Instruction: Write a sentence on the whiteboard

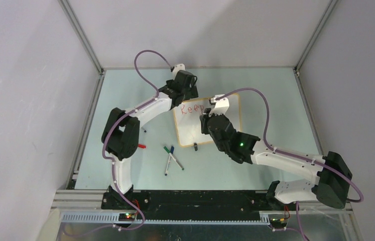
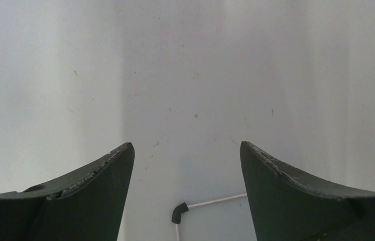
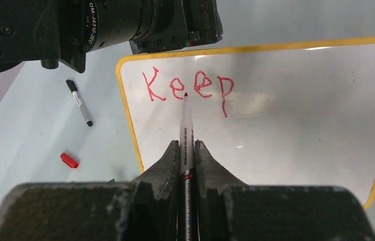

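Observation:
The whiteboard (image 1: 195,129) lies flat mid-table, with a tan-orange frame. Of the sentence, only the red word "Keep" (image 3: 188,86) shows, along the top of the whiteboard (image 3: 285,130). My right gripper (image 3: 186,143) is shut on a red marker (image 3: 184,120) that points at the board, its tip (image 3: 185,95) between the two "e"s. From above, the right gripper (image 1: 208,120) is over the board's middle. My left gripper (image 1: 185,84) hangs over the board's far left corner. The left gripper (image 2: 186,146) is open and empty, facing the wall.
A black marker (image 3: 80,103) and a red cap (image 3: 69,160) lie on the table left of the board. Two markers with green and blue caps (image 1: 171,156) lie crossed near the front. A black clip foot (image 1: 195,146) sits at the board's near edge. Walls close in on three sides.

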Robot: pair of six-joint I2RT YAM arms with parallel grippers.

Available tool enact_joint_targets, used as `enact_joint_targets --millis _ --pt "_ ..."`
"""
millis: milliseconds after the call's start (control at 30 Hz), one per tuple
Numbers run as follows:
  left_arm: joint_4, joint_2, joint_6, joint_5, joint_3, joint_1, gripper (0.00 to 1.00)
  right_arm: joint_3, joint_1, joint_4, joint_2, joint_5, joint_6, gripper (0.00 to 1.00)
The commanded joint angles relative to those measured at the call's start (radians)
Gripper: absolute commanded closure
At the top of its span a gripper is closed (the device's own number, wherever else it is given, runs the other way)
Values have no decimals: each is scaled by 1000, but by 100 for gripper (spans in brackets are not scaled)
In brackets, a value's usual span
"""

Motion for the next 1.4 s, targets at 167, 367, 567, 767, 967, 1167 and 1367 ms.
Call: enact_joint_targets --millis 167,367,567,767,967,1167,1367 --pt "-10 -26 10 -35 0 -20 17 1 14 37 37 -3 16 100" --pt "-15 0 6 -43 23 -25 17 1 14 67 51 -21 11 100" --pt "-14 6 9 -57 30 -32 17 1 11 86 66 -37 -4 100" --pt "-20 15 10 -64 35 -34 17 1 8 95 87 -78 -23 100" --pt "-31 19 5 -71 36 -41 17 15 2 59 106 -92 -13 100" --pt "-46 13 5 -80 33 -47 19 26 -4 33 119 -108 -8 100" --pt "-56 7 5 -88 34 -50 21 32 -11 24 126 -124 -7 100"
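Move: The right hand holds the red marker; the blank spot under the "K" and first "e" lies about 9 cm ahead of it, 6 cm left and 7 cm lower. The word "Keep" is centred some 11 cm ahead, 3 cm left and 3 cm below, the whiteboard's upper-left corner about 11 cm ahead, 11 cm left and 1 cm below. From the left hand, that spot is roughly 10 cm back, 3 cm left and 5 cm lower. Still gripping the marker, the right hand sinks about 4 cm and shifts 3 cm left, towards the blank spot. ##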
